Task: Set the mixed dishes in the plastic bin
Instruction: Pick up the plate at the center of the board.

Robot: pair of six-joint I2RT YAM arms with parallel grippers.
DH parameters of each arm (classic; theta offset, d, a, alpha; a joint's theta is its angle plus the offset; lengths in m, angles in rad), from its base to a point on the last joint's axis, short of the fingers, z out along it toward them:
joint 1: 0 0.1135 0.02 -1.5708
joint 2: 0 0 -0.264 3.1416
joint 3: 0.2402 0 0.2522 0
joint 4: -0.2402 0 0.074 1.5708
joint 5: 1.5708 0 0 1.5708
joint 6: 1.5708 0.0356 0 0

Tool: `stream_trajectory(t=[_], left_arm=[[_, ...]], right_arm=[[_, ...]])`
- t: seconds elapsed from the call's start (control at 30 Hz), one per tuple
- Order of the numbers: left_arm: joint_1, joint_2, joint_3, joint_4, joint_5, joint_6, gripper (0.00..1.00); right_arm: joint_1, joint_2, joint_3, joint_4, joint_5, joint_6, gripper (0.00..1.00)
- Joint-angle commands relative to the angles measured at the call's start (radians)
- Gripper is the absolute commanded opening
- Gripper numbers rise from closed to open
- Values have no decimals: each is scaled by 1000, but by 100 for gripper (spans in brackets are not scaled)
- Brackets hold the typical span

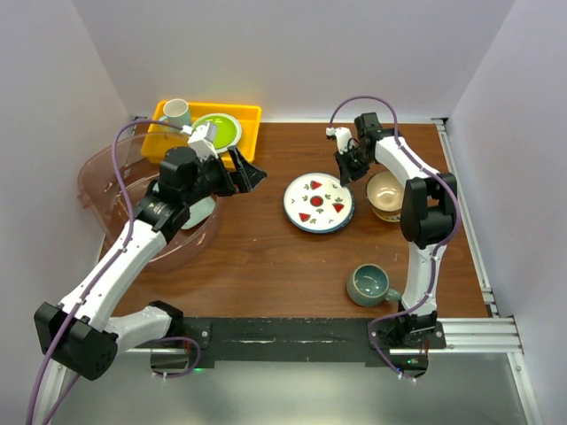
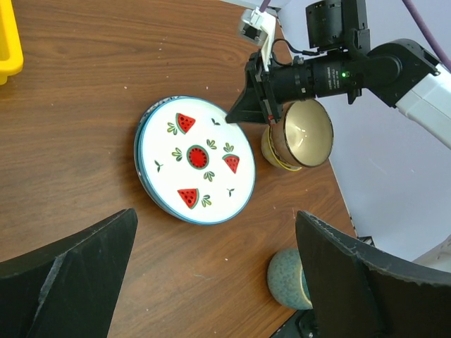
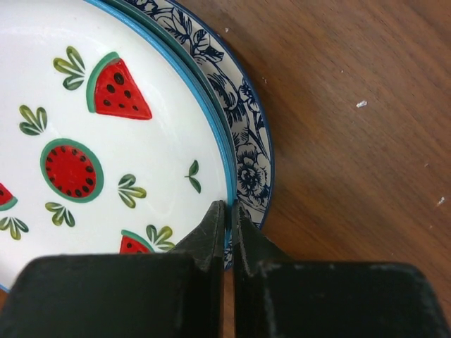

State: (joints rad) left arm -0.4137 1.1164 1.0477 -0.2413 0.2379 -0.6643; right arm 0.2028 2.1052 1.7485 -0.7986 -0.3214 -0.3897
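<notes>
A white plate with red watermelon slices lies on top of a blue flowered plate in the middle of the table. My right gripper is shut on the top plate's blue rim at its far right edge. Beside it stands the cream-tan bowl. The teal mug stands near the front. My left gripper hangs open and holds nothing, just right of the pinkish plastic bin. Its camera looks across at the watermelon plate. Something pale green shows in the bin under the left arm.
A yellow tray at the back left holds a white mug and a lime-green plate. Walls close in the table on the left, back and right. The right arm's forearm rises over the cream-tan bowl.
</notes>
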Motion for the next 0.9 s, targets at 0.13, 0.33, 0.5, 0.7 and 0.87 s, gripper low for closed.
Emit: stream_trajectory(t=[0.13, 0.33, 0.5, 0.7, 0.87], left_arm=[[-4, 5, -23, 66, 3, -12, 100], [-5, 17, -34, 73, 9, -20, 100], [-5, 26, -44, 79, 6, -18, 100], [-5, 39, -55, 86, 5, -20, 100], [-5, 45, -64, 96, 12, -24, 100]], right_arm=[[-8, -114, 46, 33, -10, -29, 0], [-9, -180, 13, 55, -76, -40, 0], [-8, -221, -18, 65, -113, -52, 0], [-9, -297, -72, 105, -137, -54, 0], [-9, -335, -90, 118, -154, -54, 0]])
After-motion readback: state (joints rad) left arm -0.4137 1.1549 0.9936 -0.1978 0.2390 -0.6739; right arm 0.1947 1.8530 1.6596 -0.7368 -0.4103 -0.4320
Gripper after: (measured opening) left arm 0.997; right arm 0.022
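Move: The watermelon plate tops a stack of plates. Its near-right-hand grip is already made: the right fingers are shut on its far right rim, with its middle about 8 cm to their left, 5 cm back and 1 cm lower. The stacked bowls stand some 14 cm to this hand's right and 2 cm back; the green mug is about 29 cm back and 7 cm right. From the left hand, the plate lies roughly 18 cm right, 8 cm ahead and 22 cm below. Still pinching the watermelon plate's far right rim, the right hand pauses briefly, then lifts almost straight up off the stack by about 9 cm, its fingers staying shut while the wrist tips their points forward and up by some 15 degrees. The left hand, wide open, sinks about 3 cm towards the plate. ##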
